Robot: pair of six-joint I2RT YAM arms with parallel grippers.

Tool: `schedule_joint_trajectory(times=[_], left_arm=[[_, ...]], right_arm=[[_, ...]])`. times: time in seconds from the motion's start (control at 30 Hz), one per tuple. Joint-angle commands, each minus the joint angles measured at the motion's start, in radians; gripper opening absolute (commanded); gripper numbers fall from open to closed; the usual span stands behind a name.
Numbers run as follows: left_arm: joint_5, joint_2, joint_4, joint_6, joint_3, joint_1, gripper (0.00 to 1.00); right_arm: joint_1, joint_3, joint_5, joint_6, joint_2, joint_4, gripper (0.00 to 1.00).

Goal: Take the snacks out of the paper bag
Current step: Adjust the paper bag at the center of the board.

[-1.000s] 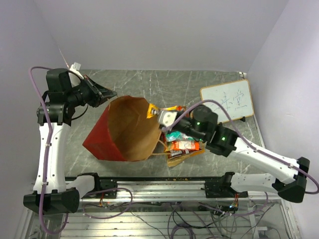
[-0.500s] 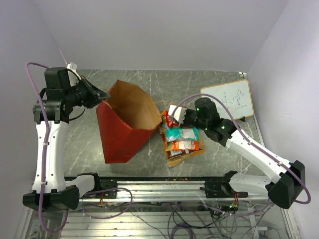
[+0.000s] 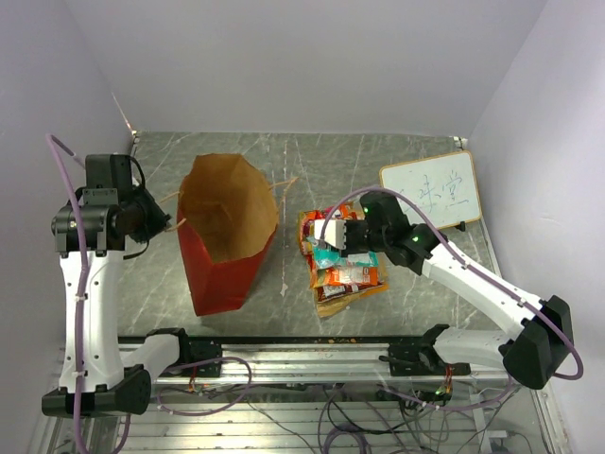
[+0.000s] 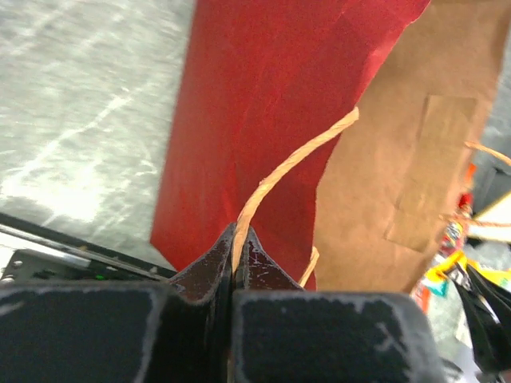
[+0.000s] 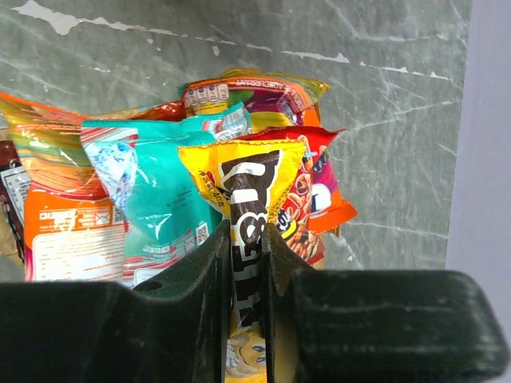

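Observation:
The paper bag [image 3: 225,236], red outside and brown inside, stands mouth-up left of centre and nothing shows inside it. My left gripper [image 3: 167,225] is at its left side, shut on the tan twine handle [image 4: 275,171], which runs from between the jaws up to the bag's red wall [image 4: 255,112]. The snacks [image 3: 348,272] lie in a pile on the table right of the bag. My right gripper [image 5: 247,239] hangs over that pile, shut on a yellow packet [image 5: 243,179] with a brown logo. Under it lie a teal packet [image 5: 156,199], an orange packet [image 5: 60,219] and a red packet [image 5: 315,191].
A white framed whiteboard [image 3: 430,192] with writing lies at the back right, close to my right arm. The metal rail [image 3: 302,355] with both arm bases runs along the table's near edge. Side walls close in the table on the left and right.
The bag went from lying tilted with its mouth toward the camera to standing upright as my left gripper pulled the handle left and nearer. My right gripper carried the yellow packet from the bag's mouth over the pile.

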Motion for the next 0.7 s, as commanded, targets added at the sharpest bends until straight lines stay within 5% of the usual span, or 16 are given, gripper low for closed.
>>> schedule_joint_trajectory(times=[0.0, 0.67], left_arm=[[-0.215, 0.008, -0.09, 0.04, 0.065, 0.005, 0.07], [-0.487, -0.071, -0.199, -0.09, -0.084, 0.005, 0.08]], right_arm=[[-0.005, -0.003, -0.054, -0.033, 0.001, -0.024, 0.0], [-0.005, -0.033, -0.041, -0.024, 0.064, 0.005, 0.0]])
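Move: Hanging by one handle from the left fingers, the paper bag has its middle about 13 cm to that hand's right, some 2 cm ahead and 14 cm below. The right hand, gripping the yellow snack, has the snack pile about 12 cm below it and 2 cm left, level fore and aft. From the right hand, the paper bag lies about 26 cm left and 2 cm ahead, 3 cm lower; the whiteboard stands some 23 cm right, 13 cm ahead, 12 cm below. Dragging the paper bag's rim by the handle it still pinches, the left hand goes about 6 cm left, then increasingly back some 5 cm and down 3 cm, its wrist turning counter-clockwise and tipping further down. The right hand, keeping its grip on the yellow snack, sinks about 3.5 cm towards the snack pile and then holds there. ##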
